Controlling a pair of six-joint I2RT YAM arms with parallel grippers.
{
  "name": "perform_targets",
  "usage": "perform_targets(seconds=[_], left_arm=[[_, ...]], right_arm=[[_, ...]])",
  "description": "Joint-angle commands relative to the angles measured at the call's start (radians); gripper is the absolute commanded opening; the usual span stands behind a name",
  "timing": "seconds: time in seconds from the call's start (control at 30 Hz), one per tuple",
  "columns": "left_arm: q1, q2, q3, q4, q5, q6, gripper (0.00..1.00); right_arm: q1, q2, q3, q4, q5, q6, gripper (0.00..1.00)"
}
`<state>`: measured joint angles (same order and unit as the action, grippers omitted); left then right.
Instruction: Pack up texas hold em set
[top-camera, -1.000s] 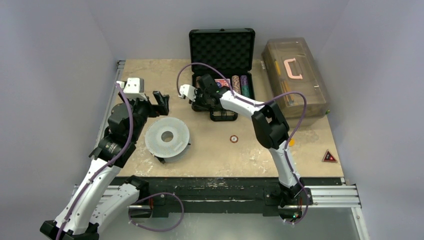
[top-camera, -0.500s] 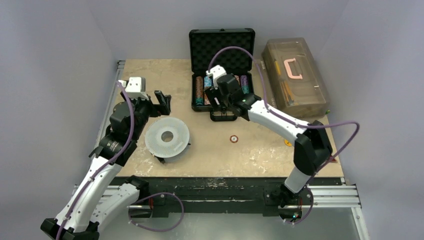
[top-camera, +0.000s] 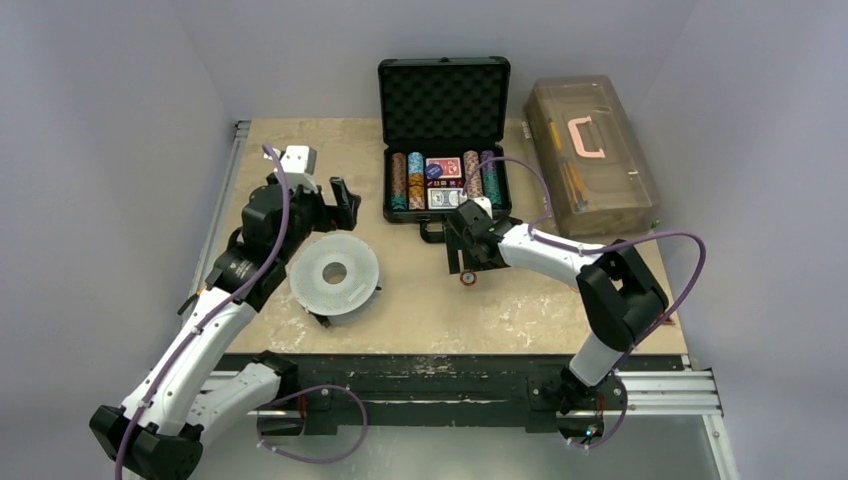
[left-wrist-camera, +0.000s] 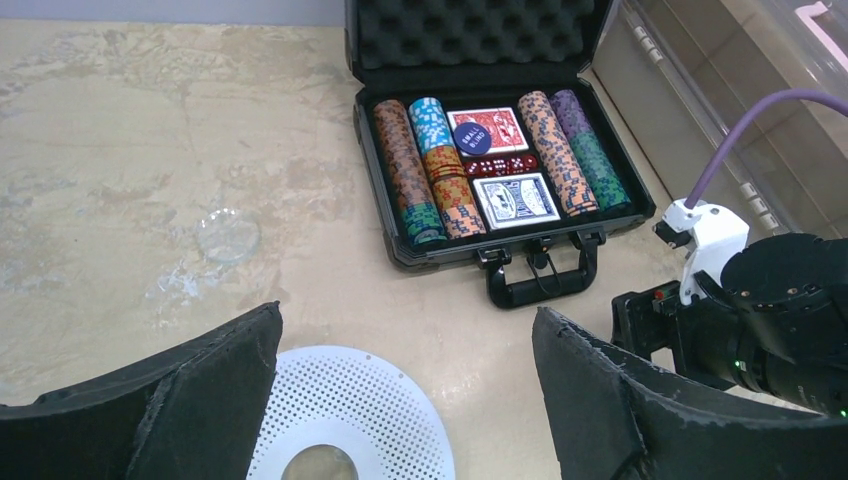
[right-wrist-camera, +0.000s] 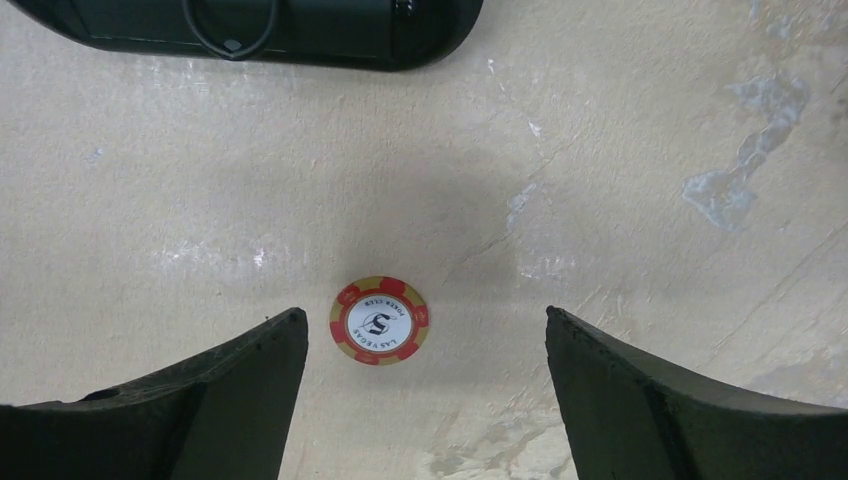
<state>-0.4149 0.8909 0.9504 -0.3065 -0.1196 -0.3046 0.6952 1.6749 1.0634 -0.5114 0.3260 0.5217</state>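
Note:
The black briefcase (top-camera: 399, 180) stands open at the back of the table, its foam-lined lid (top-camera: 444, 95) upright. In the left wrist view it (left-wrist-camera: 377, 200) holds rows of coloured chips (left-wrist-camera: 405, 170), a red deck (left-wrist-camera: 488, 130), a blue-backed deck (left-wrist-camera: 515, 200), red dice and a blue button (left-wrist-camera: 464, 138). One red-and-gold poker chip (right-wrist-camera: 379, 320) lies loose on the table in front of the case handle (right-wrist-camera: 240, 30). My right gripper (right-wrist-camera: 425, 316) is open and empty just above it, the chip nearer its left finger; both show in the top view (top-camera: 466, 264). My left gripper (left-wrist-camera: 407, 312) is open and empty over the table.
A grey-white perforated disc (top-camera: 334, 272) lies under my left gripper. A translucent brown toolbox (top-camera: 590, 150) stands right of the case. A small clear round piece (left-wrist-camera: 228, 235) lies left of the case. An orange piece (top-camera: 581, 285) and a red triangle (top-camera: 657, 313) sit at the right.
My right gripper has left the case and come toward the near side, down over the loose chip. My left arm has shifted a little to the right.

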Motion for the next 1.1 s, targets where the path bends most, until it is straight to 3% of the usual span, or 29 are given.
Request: perform_targets(seconds=[0.0,0.13,0.3,0.7,1.07], left_arm=[[-0.014,0.007,0.052,0.003,0.026,-0.008,0.92],[-0.024,0.018,0.06,-0.007,0.024,0.001,0.92],[-0.027,0.034,0.069,-0.012,0.033,-0.001,0.92],[-0.027,0.047,0.071,-0.014,0.041,-0.002,0.92],[-0.027,0.054,0.071,-0.016,0.043,-0.005,0.92]], right_arm=[[0.0,-0.017,-0.013,0.045,-0.018,0.069,0.84],[0.0,0.005,-0.042,0.06,-0.05,0.097,0.76],[0.001,0.024,-0.056,0.067,-0.039,0.107,0.57],[0.013,0.043,-0.068,0.093,-0.07,0.096,0.57],[0.044,-0.049,-0.103,0.151,-0.078,0.065,0.58]])
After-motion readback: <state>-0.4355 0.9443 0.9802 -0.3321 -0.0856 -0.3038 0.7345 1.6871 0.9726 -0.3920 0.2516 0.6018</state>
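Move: The red-and-gold poker chip lies flat on the table almost under the right hand, about 3 cm below its open fingertips, some 1 cm back and 1 cm left. From that hand the case's handle is about 11 cm ahead and 6 cm left, and the case's middle about 24 cm ahead and 6 cm left, at roughly hand height. From the left hand, held high, the chip is some 30 cm right, 2 cm back and 27 cm down. The chip is brought between the right fingers: the hand sinks about 2.5 cm towards it, easing back a little while the wide-open fingers narrow to just over half open. Staying low, the hand then shifts left and slightly back, some 2 cm in all, with the left fingertip coming onto the chip's left edge and dragging it along; the fingers don't close further. ##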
